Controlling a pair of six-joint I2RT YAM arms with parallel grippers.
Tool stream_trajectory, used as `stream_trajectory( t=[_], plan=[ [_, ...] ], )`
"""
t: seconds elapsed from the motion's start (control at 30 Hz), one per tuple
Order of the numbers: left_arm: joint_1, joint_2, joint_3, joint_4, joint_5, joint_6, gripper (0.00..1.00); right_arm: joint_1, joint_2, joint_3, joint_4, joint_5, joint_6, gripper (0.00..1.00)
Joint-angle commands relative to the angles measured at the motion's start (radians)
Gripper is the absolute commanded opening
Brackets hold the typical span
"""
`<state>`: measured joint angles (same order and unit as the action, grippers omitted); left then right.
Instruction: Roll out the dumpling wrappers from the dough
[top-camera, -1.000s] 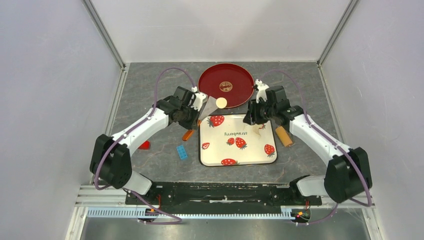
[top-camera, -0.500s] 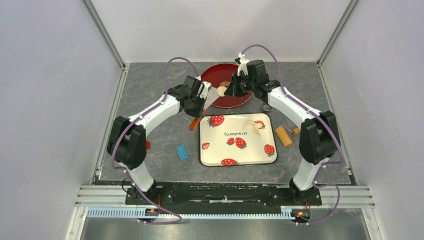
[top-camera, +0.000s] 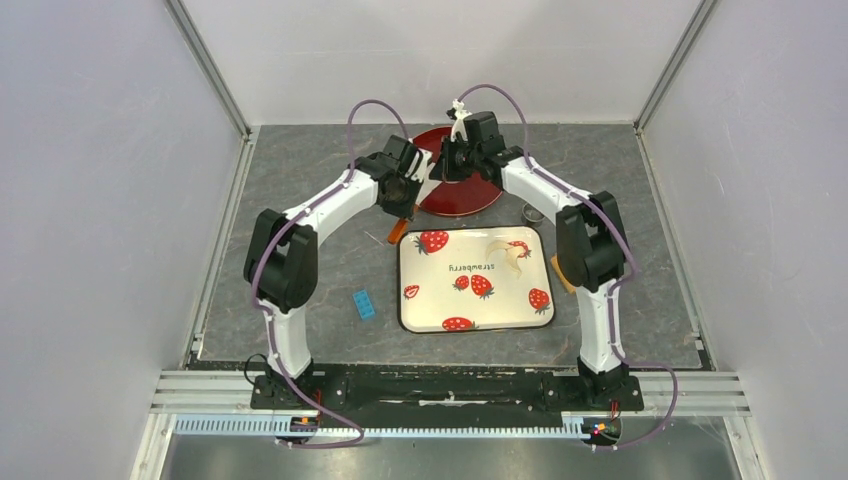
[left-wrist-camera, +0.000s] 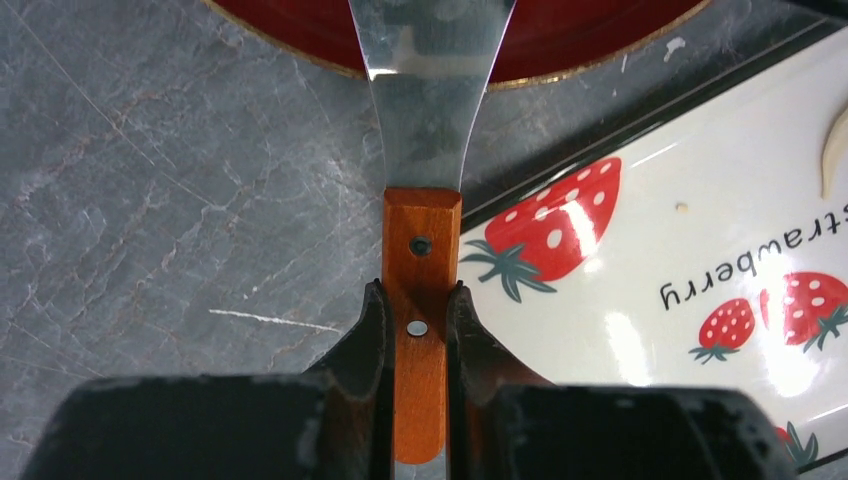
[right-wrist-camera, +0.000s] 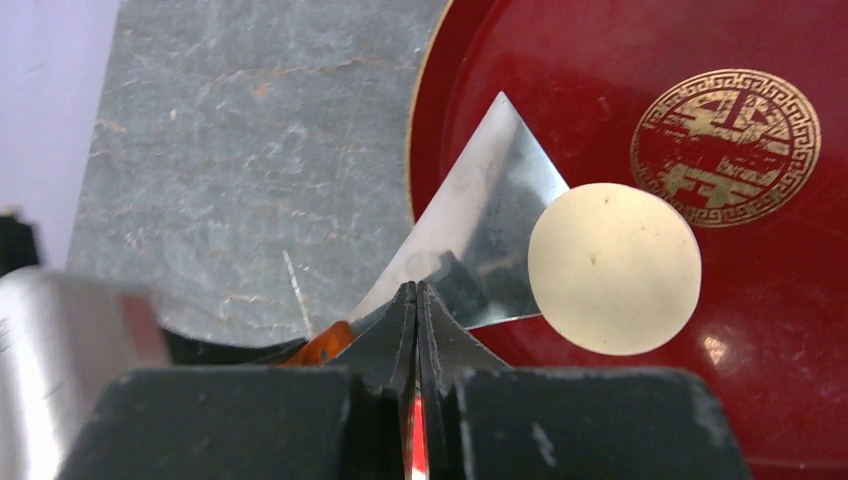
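Observation:
My left gripper (left-wrist-camera: 417, 295) is shut on the wooden handle of a spatula (left-wrist-camera: 421, 300). Its metal blade (right-wrist-camera: 480, 240) reaches over the rim of the red plate (right-wrist-camera: 760, 300). One dumpling wrapper (right-wrist-camera: 614, 268), a pale round disc, lies with its left edge on the blade's corner and the rest over the plate. My right gripper (right-wrist-camera: 416, 290) is shut with nothing in it, just above the blade and left of the wrapper. In the top view both grippers, left (top-camera: 405, 185) and right (top-camera: 450, 160), meet at the plate's (top-camera: 470, 195) left side and hide the wrapper.
The strawberry tray (top-camera: 476, 280) lies nearer than the plate, with a scrap of leftover dough (top-camera: 508, 252) on its right part. A metal ring (top-camera: 533, 213) sits right of the plate. A blue brick (top-camera: 364, 304) lies left of the tray. A rolling pin (top-camera: 556, 275) peeks from behind the right arm.
Both arms have reached away from the tray to the red plate. The left carried the spatula and wrapper over the plate. The right gripper has shut.

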<state>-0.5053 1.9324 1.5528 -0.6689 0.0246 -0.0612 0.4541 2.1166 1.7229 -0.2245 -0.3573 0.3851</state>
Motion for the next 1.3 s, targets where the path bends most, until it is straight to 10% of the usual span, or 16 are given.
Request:
stream_trajectory(
  t=[0.0, 1.27],
  plan=[
    [0.004, 0.047, 0.109, -0.02, -0.021, -0.038, 0.02, 0.003, 0.07, 0.106, 0.013, 0.097, -0.01, 0.0],
    [0.004, 0.325, 0.473, -0.206, -0.13, 0.041, 0.02, -0.057, 0.361, 0.297, 0.057, 0.334, 0.059, 0.0]
  ],
)
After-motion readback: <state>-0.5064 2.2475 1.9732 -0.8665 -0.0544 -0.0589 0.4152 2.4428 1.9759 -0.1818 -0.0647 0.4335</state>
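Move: The wrapper hangs on the right corner of the spatula blade the left hand holds, about 5 cm ahead, 5 cm right and 7 cm below the right hand's shut fingertips. The blade lies 4 cm ahead of them, 1 cm right, and the plate's gold emblem 10 ahead, 7 right. From the left hand the wrapper is some 9 cm ahead, 8 right and 5 below; the emblem is 14 ahead, 10 right. Shut right fingers swoop about 9 cm forward and down to the wrapper's edge; left spatula advances 5 cm, dipping. ##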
